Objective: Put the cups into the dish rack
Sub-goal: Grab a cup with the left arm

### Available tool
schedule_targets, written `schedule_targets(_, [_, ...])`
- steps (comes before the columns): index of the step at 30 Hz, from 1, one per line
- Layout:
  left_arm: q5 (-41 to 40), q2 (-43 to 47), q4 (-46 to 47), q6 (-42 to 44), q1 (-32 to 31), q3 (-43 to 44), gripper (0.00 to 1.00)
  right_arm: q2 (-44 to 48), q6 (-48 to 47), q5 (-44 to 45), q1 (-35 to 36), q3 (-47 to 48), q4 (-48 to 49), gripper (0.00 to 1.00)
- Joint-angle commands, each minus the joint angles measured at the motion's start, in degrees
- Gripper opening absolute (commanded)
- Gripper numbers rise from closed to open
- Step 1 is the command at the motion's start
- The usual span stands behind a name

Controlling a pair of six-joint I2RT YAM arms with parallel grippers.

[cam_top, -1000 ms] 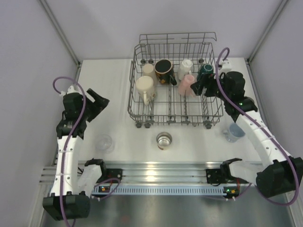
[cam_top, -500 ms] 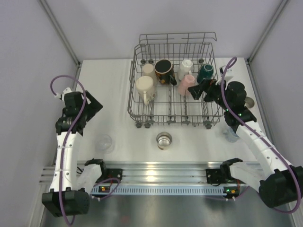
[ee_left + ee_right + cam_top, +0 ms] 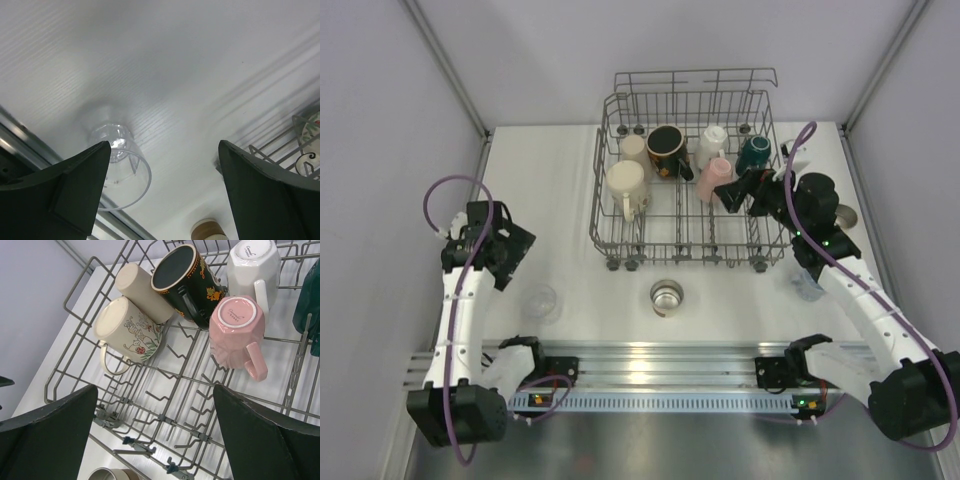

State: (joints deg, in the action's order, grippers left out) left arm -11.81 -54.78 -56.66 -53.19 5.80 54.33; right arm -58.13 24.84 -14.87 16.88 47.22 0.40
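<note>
The dish rack [image 3: 598, 215] stands at the back of the table and holds several cups: a cream mug [image 3: 626, 186], a black mug [image 3: 666, 148], a white cup [image 3: 712, 143], a pink mug [image 3: 717, 178] and a dark green cup [image 3: 754, 152]. On the table in front lie a clear cup [image 3: 541, 300] and a steel cup [image 3: 666, 296]. My left gripper [image 3: 515, 245] hangs open above and left of the clear cup [image 3: 117, 165]. My right gripper [image 3: 740, 190] is open and empty over the rack's right side, beside the pink mug [image 3: 235, 327].
A pale blue cup [image 3: 808, 288] sits right of the rack, partly under my right arm. A metal object [image 3: 847, 217] lies at the far right edge. A brown-banded cup [image 3: 210, 231] shows low in the left wrist view. The table's near rail runs close in front of the clear cup.
My left arm has swung nearer and lower, toward the clear cup. My right gripper has opened wider and drawn back from the dark green cup, which stays in the rack.
</note>
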Motion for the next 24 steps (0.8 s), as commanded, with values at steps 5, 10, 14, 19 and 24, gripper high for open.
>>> schedule_targets(5, [-2.78,3.27,-11.54,-6.40,-0.27,4.92,0.95,1.35,-1.20,0.28,0.87,0.24,1.62,0.99])
schedule_targets(10, [1.79,5.83,-11.71,-10.70,-0.18,1.76,0.93,1.26,-1.37,0.28,0.87,0.06,1.53,0.99])
schedule_targets(14, [1.53,5.13,-11.54,-13.16,-0.18,-1.41,0.93,1.44,-1.72,0.11,0.87,0.33,1.09,0.99])
schedule_targets(19, [4.51,2.41,-11.10,-15.27,-0.18,-4.04,0.93,1.79,-1.90,0.37,0.78,0.24,1.00,0.99])
schedule_targets(24, [5.40,-0.49,-7.94,-15.54,-0.18,-6.60,0.93,1.61,-1.90,0.46,0.87,0.24,0.83,0.99])
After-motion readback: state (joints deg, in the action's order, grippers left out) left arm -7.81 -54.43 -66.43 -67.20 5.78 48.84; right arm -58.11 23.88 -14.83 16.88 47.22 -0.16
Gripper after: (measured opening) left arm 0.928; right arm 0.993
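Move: The clear cup stands upright on the table about 9 cm back from the open left hand, 3 cm to its right and some 11 cm below. The steel cup is roughly level with the clear cup, about 29 cm to its right; the cream mug in the rack lies some 15 cm ahead of the left hand and 23 cm to its right. From the right hand, the clear cup is about 18 cm back, 42 cm left and 22 cm below. Back towards its own base and a little to the right, the left hand travels about 5 cm towards the clear cup, first rising a centimetre or two, then sinking roughly 6 cm. Its wrist swings about 10 degrees counter-clockwise as the fingers tip more steeply down; they stay wide open, without a clear touch on the cup. ##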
